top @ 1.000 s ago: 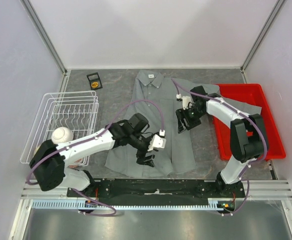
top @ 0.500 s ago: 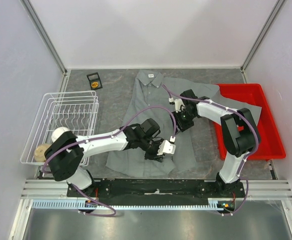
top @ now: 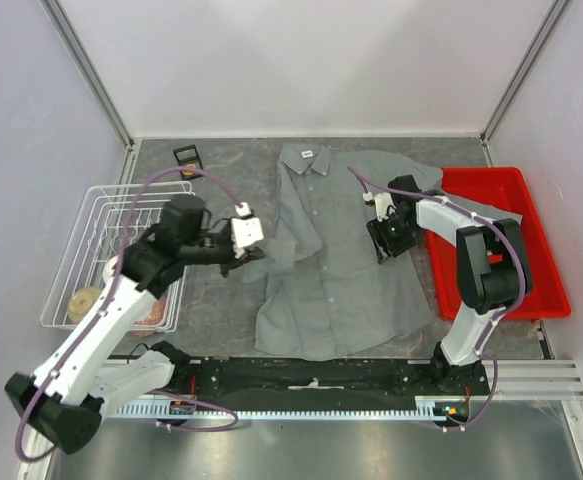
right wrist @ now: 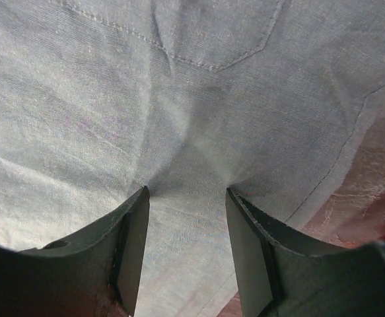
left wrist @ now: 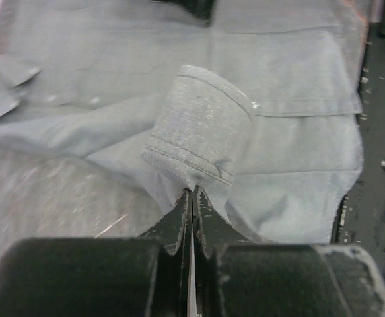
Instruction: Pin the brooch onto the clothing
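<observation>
The clothing (top: 336, 265), a grey button-front shirt, lies spread on the table with its collar at the back. My left gripper (top: 259, 255) is shut on a sleeve cuff (left wrist: 199, 129) and holds it up off the table at the shirt's left side; in the left wrist view the gripper (left wrist: 192, 193) has its tips pinched on the fabric. My right gripper (top: 389, 240) presses down on the shirt's right chest. In the right wrist view that gripper (right wrist: 187, 193) is open, with puckered cloth (right wrist: 179, 119) between the tips. The brooch (top: 187, 156) is an orange-gold speck in a small black case at the back left.
A white wire rack (top: 101, 215) stands at the left with a tan bowl-like thing (top: 84, 303) in it. A red bin (top: 546, 270) stands at the right, with the shirt's other sleeve lying across its back part. A black rail (top: 311, 378) runs along the near edge.
My left gripper shut on the shirt's cuff and swung left and back with it, while the shirt's hem shifted right. My right gripper shifted slightly right on the shirt and narrowed a little.
</observation>
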Controlling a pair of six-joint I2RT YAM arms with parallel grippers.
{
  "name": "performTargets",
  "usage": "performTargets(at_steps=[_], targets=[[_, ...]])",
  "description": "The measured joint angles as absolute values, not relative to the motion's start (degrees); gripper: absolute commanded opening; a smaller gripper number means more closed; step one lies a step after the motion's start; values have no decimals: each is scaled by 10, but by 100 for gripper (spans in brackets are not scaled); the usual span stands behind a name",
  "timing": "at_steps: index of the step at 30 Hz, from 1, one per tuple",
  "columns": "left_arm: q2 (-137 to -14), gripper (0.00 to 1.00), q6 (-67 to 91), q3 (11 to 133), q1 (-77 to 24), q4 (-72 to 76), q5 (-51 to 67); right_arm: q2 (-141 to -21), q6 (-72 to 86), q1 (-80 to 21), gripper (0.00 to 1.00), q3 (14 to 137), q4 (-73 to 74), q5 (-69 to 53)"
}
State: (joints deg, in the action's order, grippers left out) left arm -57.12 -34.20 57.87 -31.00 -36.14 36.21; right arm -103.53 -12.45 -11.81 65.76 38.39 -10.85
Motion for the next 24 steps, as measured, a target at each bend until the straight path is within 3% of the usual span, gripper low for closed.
performTargets(at_steps=[16,24], targets=[[-498,2,-345,648,86,-445,258,-1020,-170,-117,57,639,407,-73],[-556,2,-414,747,190,-432,308,-1020,-175,-117,57,639,415,-72]])
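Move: Over the wire rack to the left is where the cuff held by the left hand is being taken: its middle lies about 36 cm left, 10 cm ahead and 19 cm below that hand. The brooch in its black stand is some 41 cm ahead and 20 cm left; the shirt body's middle is 12 cm ahead and 23 cm right, both 22 cm down. From the right hand, the body's middle is level, about 13 cm left and 2 cm down; the red bin is 30 cm right, 4 cm ahead. Drawing the pinched cuff away from the shirt, the left hand sweeps about 25 cm left, over the rack, going forward and rising by some 10 cm each, while it swings some 50 degrees counter-clockwise. The half-open right hand stays down, fingertips resting on the shirt, and eases 2 to 3 cm back and right. ##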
